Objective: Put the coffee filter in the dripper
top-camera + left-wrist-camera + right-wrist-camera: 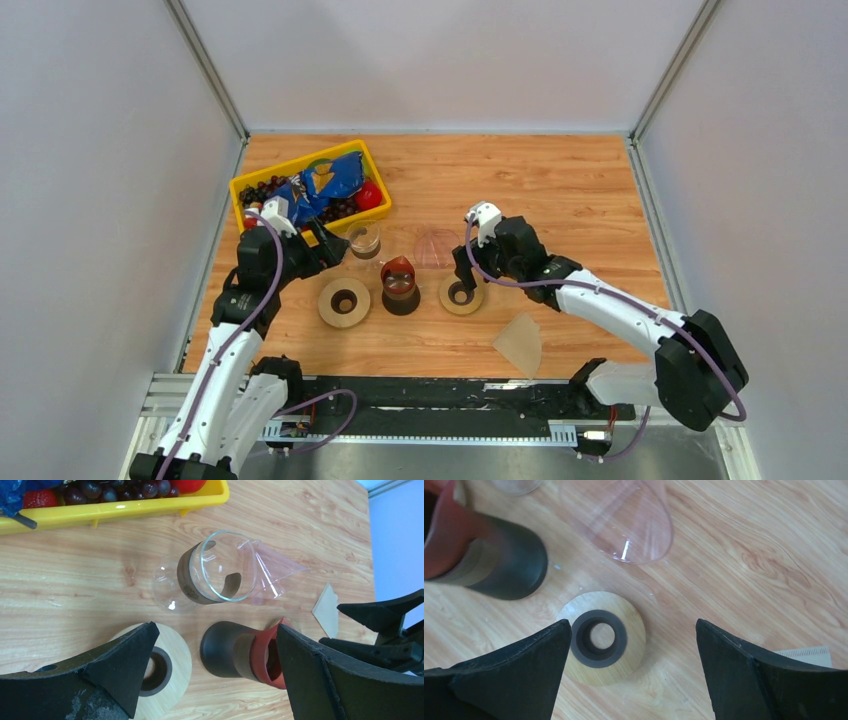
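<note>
A coffee filter (pixel 520 343) lies flat on the table at the front right, a light-tan fan; a second one, further back, shows as a pale wedge (pixel 327 609) and as a sliver (pixel 806 652) behind my right finger. On its side at mid-table lies the dripper (pixel 435 247), a clear pinkish cone (pixel 277 570) (pixel 624 520). My left gripper (pixel 325 246) (pixel 215 627) is open and empty, hovering over the table behind a large tan ring. Open and empty too, my right gripper (pixel 468 272) (pixel 634 622) hangs just above a small tan ring, short of the dripper.
A glass carafe (pixel 365 240) (pixel 215 570) stands left of the dripper. The red-brown piece with black base (pixel 400 286) (pixel 245 652) sits between a large tan ring disc (pixel 344 302) and a smaller one (pixel 461 294) (pixel 601 637). A yellow bin (pixel 240 190) of fruit is back left.
</note>
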Robot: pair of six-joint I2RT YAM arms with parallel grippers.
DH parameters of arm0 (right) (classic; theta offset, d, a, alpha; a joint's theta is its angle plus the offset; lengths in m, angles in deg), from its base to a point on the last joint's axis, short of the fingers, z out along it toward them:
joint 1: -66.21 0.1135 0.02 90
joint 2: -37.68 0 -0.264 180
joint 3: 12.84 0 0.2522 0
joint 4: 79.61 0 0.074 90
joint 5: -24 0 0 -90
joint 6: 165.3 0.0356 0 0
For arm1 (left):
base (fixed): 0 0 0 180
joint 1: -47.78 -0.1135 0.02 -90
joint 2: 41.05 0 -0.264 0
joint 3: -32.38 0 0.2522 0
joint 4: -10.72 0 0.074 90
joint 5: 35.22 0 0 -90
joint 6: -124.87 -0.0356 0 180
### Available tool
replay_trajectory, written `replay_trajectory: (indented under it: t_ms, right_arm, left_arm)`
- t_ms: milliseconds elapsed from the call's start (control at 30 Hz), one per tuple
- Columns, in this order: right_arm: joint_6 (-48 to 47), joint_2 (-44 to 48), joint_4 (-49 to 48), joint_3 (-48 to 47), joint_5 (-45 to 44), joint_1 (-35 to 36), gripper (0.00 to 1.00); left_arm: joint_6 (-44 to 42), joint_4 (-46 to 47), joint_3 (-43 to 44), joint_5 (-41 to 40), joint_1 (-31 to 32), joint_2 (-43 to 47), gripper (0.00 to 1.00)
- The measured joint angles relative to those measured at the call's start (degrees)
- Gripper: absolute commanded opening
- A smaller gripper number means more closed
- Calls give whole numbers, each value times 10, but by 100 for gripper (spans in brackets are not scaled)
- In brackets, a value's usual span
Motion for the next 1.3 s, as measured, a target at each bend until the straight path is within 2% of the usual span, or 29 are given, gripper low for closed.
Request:
replay_trajectory:
  t_ms: [100,333,733,900,1167,1300]
  right_arm:
    - [37,-12,10,-7,-36,-1,93]
    - [97,-54,31,-9,-58,-1,85]
    - [170,-129,45,-9,-64,2,60]
    - [186,-147,50,-9,-78,17,54]
    - [199,-158,48,-10,-90,44,36]
    - [203,-158,48,-10,-91,45,24]
  left_arm:
    - [0,-9,0,-11,0,0,100]
    - [0,-16,0,-22,0,7,100]
    - [0,-31,0,-42,0,8,100]
    - [0,-31,0,-44,0,8,100]
    - [1,-31,0,-43,0,9,100]
    - [2,-31,0,-43,0,10,100]
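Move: The small wooden ring with the dark inner collar lies about 4 cm back and 2 cm left of the right gripper, some 10 cm below. From this gripper, the clear pink dripper is roughly 6 cm ahead and 7 cm left, and the red-topped server about 5 cm back and 14 cm left; the nearer filter paper is 15 cm back and 10 cm right. From the left gripper the ring lies around 22 cm right, 2 cm back and 18 cm lower. Lower the right gripper about 9 cm onto the right-hand side of the small wooden ring, drawing back a little, while tipping the fingers some 20 degrees further down and turning them clockwise. Close the wide-open fingers to under half on the way, one going into the hole and the other outside the rim, and pinch the ring's wall between them. ##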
